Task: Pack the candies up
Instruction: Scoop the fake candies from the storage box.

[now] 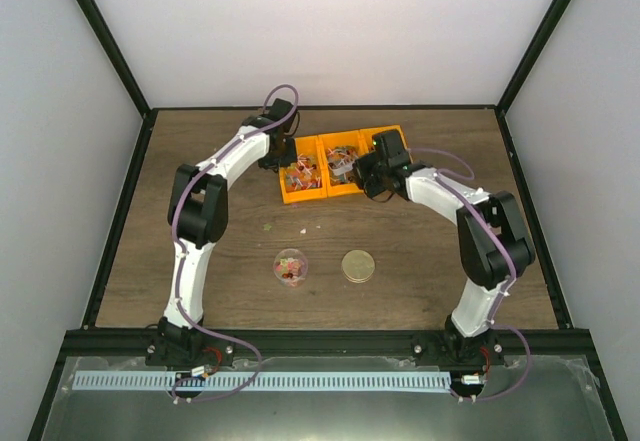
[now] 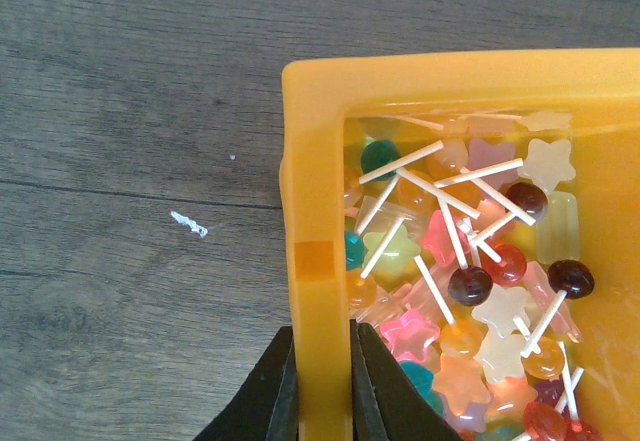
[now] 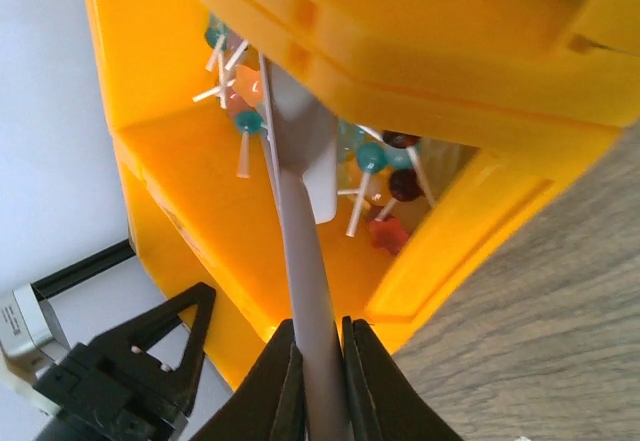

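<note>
The candies (image 2: 460, 291) are small star and ball sweets on white sticks, piled in the left orange bin (image 2: 318, 161). My left gripper (image 2: 320, 401) is shut on that bin's side wall, one finger outside and one inside. In the overhead view it sits at the bin's left edge (image 1: 278, 159). My right gripper (image 3: 320, 391) is shut on the handle of a white scoop (image 3: 305, 151), whose blade reaches into the middle orange bin (image 3: 180, 161) among a few candies (image 3: 385, 156). The right gripper (image 1: 368, 173) hovers over that bin (image 1: 340, 166).
A third orange bin (image 1: 392, 139) stands to the right of the other two. A small clear jar (image 1: 291, 266) holding some sweets and a round gold lid (image 1: 358, 265) sit nearer the arm bases. Small scraps (image 1: 306, 229) lie on the wooden table.
</note>
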`<state>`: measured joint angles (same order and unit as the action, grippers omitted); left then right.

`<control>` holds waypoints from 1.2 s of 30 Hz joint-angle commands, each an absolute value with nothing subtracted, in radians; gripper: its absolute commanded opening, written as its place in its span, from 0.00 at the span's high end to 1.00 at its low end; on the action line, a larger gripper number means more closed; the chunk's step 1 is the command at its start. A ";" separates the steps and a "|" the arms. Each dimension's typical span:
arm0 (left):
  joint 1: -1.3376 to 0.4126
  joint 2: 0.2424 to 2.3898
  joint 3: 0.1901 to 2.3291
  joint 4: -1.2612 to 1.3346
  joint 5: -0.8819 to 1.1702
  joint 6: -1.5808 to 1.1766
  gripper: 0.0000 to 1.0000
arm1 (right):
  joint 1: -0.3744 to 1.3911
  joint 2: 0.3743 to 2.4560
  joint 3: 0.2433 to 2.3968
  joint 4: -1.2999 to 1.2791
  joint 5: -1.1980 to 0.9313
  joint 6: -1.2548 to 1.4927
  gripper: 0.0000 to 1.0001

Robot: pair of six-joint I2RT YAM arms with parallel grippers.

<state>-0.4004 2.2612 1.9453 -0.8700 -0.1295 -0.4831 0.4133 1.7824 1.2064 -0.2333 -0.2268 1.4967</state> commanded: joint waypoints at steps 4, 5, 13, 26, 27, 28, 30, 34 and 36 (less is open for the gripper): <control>-0.406 2.292 1.970 -0.927 -0.104 -0.431 0.96 | 0.410 1.632 0.905 0.035 -0.276 1.486 0.99; -0.406 2.293 1.970 -0.927 -0.104 -0.433 0.96 | 0.410 1.618 0.893 0.032 -0.271 1.486 0.99; -0.405 2.290 1.970 -0.922 -0.100 -0.446 0.96 | 0.408 1.510 0.879 -0.042 -0.222 1.437 0.99; -0.402 2.276 1.965 -0.918 -0.090 -0.447 0.95 | 0.404 1.303 0.680 0.052 -0.181 1.421 0.99; -0.401 2.276 1.965 -0.918 -0.088 -0.446 0.95 | 0.399 1.286 0.655 0.085 -0.186 1.417 0.99; -0.401 2.277 1.966 -0.916 -0.085 -0.446 0.95 | 0.395 1.272 0.642 0.097 -0.189 1.411 0.99; -0.402 2.275 1.967 -0.914 -0.081 -0.446 0.94 | 0.388 1.245 0.625 0.101 -0.188 1.387 0.99; -0.402 2.272 1.970 -0.913 -0.073 -0.445 0.93 | 0.377 1.200 0.602 0.082 -0.185 1.350 0.99; -0.402 2.272 1.972 -0.912 -0.071 -0.443 0.92 | 0.372 1.170 0.574 0.097 -0.185 1.341 0.99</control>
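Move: The right hand, holding the scoop with its head down in the tray's middle compartment, has the round storage box about 22 cm back and 16 cm to its left, some 9 cm below. That compartment's candies lie roughly 3 cm ahead and 4 cm left, 7 cm down; the gold lid is about 21 cm back, straight in line. From the left hand, the storage box is some 26 cm back, level sideways, and 5 cm lower. Right hand draws the scoop back 10 cm and right, then slightly up, tipping it level; left still pinches tray. ##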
